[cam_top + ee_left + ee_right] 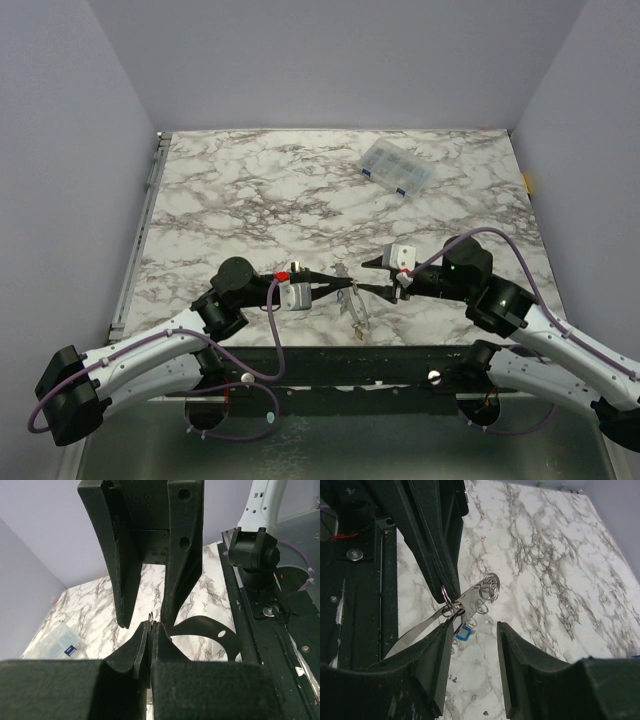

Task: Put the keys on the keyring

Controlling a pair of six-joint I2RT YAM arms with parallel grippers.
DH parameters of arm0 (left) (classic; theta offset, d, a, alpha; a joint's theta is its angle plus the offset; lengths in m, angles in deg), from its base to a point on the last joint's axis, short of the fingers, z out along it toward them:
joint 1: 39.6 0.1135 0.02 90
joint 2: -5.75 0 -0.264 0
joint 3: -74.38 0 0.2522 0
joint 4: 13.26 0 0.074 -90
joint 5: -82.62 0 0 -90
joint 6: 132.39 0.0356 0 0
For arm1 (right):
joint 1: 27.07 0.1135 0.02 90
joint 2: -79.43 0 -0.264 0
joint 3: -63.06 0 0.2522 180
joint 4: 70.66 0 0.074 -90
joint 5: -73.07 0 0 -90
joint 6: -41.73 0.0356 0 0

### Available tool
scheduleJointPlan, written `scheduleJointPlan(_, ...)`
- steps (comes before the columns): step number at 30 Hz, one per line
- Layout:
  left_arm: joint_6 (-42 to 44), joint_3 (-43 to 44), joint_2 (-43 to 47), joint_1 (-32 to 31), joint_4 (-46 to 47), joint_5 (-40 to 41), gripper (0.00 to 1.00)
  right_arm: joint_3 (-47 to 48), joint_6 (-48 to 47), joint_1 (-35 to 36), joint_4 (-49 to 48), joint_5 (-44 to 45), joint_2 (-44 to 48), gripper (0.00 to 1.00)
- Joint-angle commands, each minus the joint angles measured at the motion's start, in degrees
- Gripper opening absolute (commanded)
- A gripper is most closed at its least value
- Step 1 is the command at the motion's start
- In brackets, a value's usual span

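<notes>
My left gripper is shut on the thin metal keyring; a sliver of the ring pokes out above its closed tips. Silver keys and small wire rings hang from the keyring, with a blue-headed key just below them. In the top view the bunch of keys dangles between both grippers near the table's front edge. My right gripper faces the left one, jaws apart and closing. Its left fingertip lies against the keyring and a key blade.
A clear plastic compartment box lies at the back right of the marble table, also seen in the left wrist view. The black rail runs along the front edge, just in front of the grippers.
</notes>
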Motion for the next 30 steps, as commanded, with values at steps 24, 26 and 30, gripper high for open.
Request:
scheduleJointPlan(24, 0.3, -0.3, -0.5, 0.2, 3.5, -0.4, 0.00, 5.5, 4.0, 2.5, 0.7, -6.3, -4.9, 0.22)
scheduleJointPlan(26, 0.2, -0.3, -0.6, 0.2, 3.5, -0.4, 0.00, 5.6, 4.0, 2.6, 0.8, -6.3, -4.8, 0.17)
scheduleJointPlan(30, 0.1, -0.3, -0.6, 0.2, 3.5, -0.5, 0.00, 5.8, 3.1, 2.8, 1.1, -6.2, -4.3, 0.04)
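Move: The left fingers already hold the keyring at their tips, about 1 cm to the right of the left hand's point. From the half-open right hand, the keyring lies some 2 cm back and 2 cm to the left, at the same height. The grey curved plate hangs about 5 cm back, 2 cm left and 5 cm below the right hand; the coiled rings sit roughly 1 cm ahead, 4 cm left and 4 cm below it. The right fingertips come onto the bit of keyring sticking out of the left fingertips and close from half open to nearly shut around it. To get there the right hand eases left and back about 2.5 cm, staying nearly level and turning only some 5 degrees counter-clockwise. The left hand stays put, keeping its pinch on the keyring. ##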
